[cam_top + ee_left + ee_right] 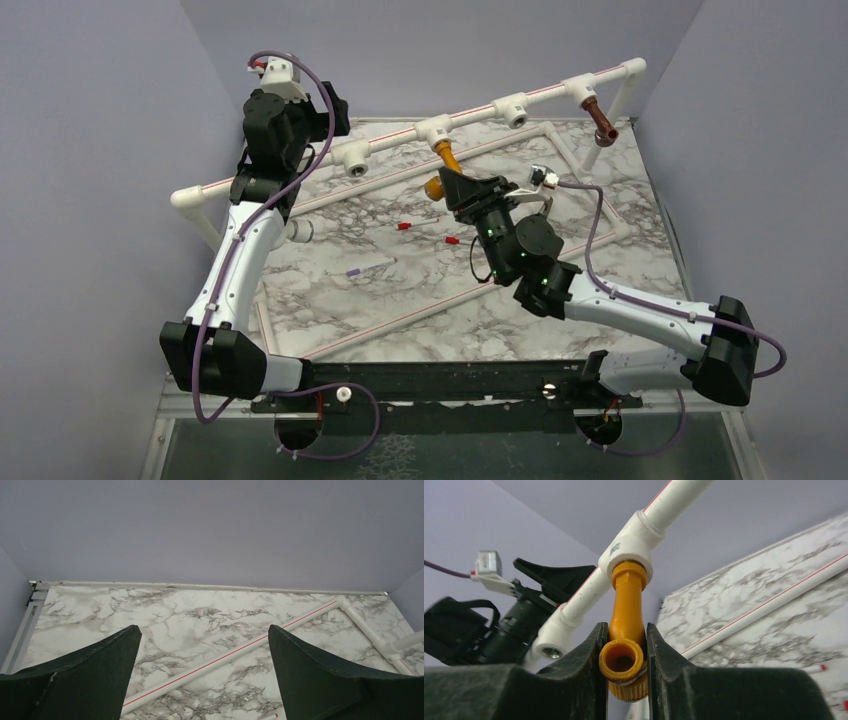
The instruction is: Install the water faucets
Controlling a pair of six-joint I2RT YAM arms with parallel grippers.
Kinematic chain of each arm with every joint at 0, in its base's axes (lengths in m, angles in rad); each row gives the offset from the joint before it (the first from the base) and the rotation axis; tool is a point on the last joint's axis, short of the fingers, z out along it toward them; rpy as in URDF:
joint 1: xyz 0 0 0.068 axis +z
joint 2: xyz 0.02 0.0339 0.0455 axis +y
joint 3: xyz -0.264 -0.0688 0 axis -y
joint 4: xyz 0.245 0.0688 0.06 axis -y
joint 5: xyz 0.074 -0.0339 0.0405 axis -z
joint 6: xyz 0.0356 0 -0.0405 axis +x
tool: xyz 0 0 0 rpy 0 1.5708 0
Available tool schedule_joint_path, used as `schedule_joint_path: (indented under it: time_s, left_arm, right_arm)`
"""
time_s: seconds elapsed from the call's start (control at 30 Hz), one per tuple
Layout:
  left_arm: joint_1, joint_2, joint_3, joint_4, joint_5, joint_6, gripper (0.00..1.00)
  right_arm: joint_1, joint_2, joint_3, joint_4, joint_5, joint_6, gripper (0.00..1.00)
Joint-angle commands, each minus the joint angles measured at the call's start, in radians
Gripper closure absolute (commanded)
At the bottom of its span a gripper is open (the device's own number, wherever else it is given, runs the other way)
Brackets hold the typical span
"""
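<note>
The orange-yellow faucet (pixel 626 630) sits with its stem in a white tee (pixel 631 547) of the raised pipe rail and hangs down from it; from above, this orange faucet (pixel 446 160) is at the rail's middle. My right gripper (pixel 624 647) is shut on its lower body, both fingers pressed against its sides; in the top view the right gripper (pixel 452 185) is just below the rail. A dark brown faucet (pixel 602 120) hangs from the tee near the rail's right end. My left gripper (pixel 205 650) stands wide open with nothing in it, raised at the far left (pixel 300 120).
A white pipe rail (pixel 400 145) with several tees crosses the back of the marble table (pixel 400 300). A low pipe frame with red stripes (pixel 225 655) lies on the table. Small red-tipped pieces (pixel 405 226) lie mid-table. Purple walls surround the area.
</note>
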Motion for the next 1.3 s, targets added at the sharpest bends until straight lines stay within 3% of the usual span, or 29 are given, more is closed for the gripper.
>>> schedule_joint_path:
  time_s: [0.0, 0.13, 0.3, 0.4, 0.57, 0.7, 0.9, 1.13, 1.27]
  left_arm:
    - [0.041, 0.041, -0.068, -0.164, 0.033, -0.008, 0.01]
    - [0.041, 0.041, -0.068, -0.164, 0.033, -0.008, 0.01]
    - [0.041, 0.042, -0.068, -0.162, 0.038, -0.01, 0.01]
    - [0.042, 0.041, -0.07, -0.162, 0.035, -0.008, 0.01]
    - [0.042, 0.04, -0.07, -0.162, 0.032, -0.007, 0.01]
    - [0.044, 0.04, -0.07, -0.162, 0.032, -0.007, 0.01]
    - [0.045, 0.041, -0.07, -0.162, 0.034, -0.008, 0.01]
    - [0.047, 0.044, -0.07, -0.162, 0.035, -0.009, 0.01]
    - [0.047, 0.045, -0.07, -0.162, 0.033, -0.008, 0.01]
  right_arm:
    - [0.009, -0.048, -0.043, -0.051, 0.11, 0.461, 1.0]
    - [0.007, -0.055, -0.05, -0.131, 0.087, 0.724, 1.0]
    - [0.004, -0.069, 0.015, -0.299, 0.043, 0.927, 1.0]
    - [0.004, -0.066, 0.053, -0.402, 0.036, 0.987, 0.99]
    - [0.004, -0.072, 0.025, -0.413, 0.039, 0.998, 0.98]
    - [0.004, -0.077, 0.025, -0.452, 0.045, 1.004, 0.81]
    - [0.003, -0.101, 0.018, -0.51, 0.058, 0.992, 0.45]
    - [0.004, -0.153, 0.008, -0.545, 0.057, 0.888, 0.22]
    - [0.004, -0.213, -0.023, -0.481, 0.052, 0.723, 0.19]
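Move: The right hand already grips the yellow faucet, its middle some 3 cm ahead and 1 cm left of the finger pads at about their height. The T fitting that takes it is about 8 cm ahead, 3 cm left and 2 cm up; empty T fittings sit on the same pipe 16 cm left and 4 cm ahead, and 9 cm right and 12 cm ahead. From the left hand that middle T fitting lies roughly 20 cm right and 7 cm back, about level. Keeping its pinch on the faucet's lower end, the right hand goes on twisting it into the T fitting, some 40–45 degrees clockwise as seen from the robot's side looking forward, nearly on the spot. Then the fingers open wide and let go, and the hand draws off down, right and back by about 3–4 cm, wrist easing slightly back. ##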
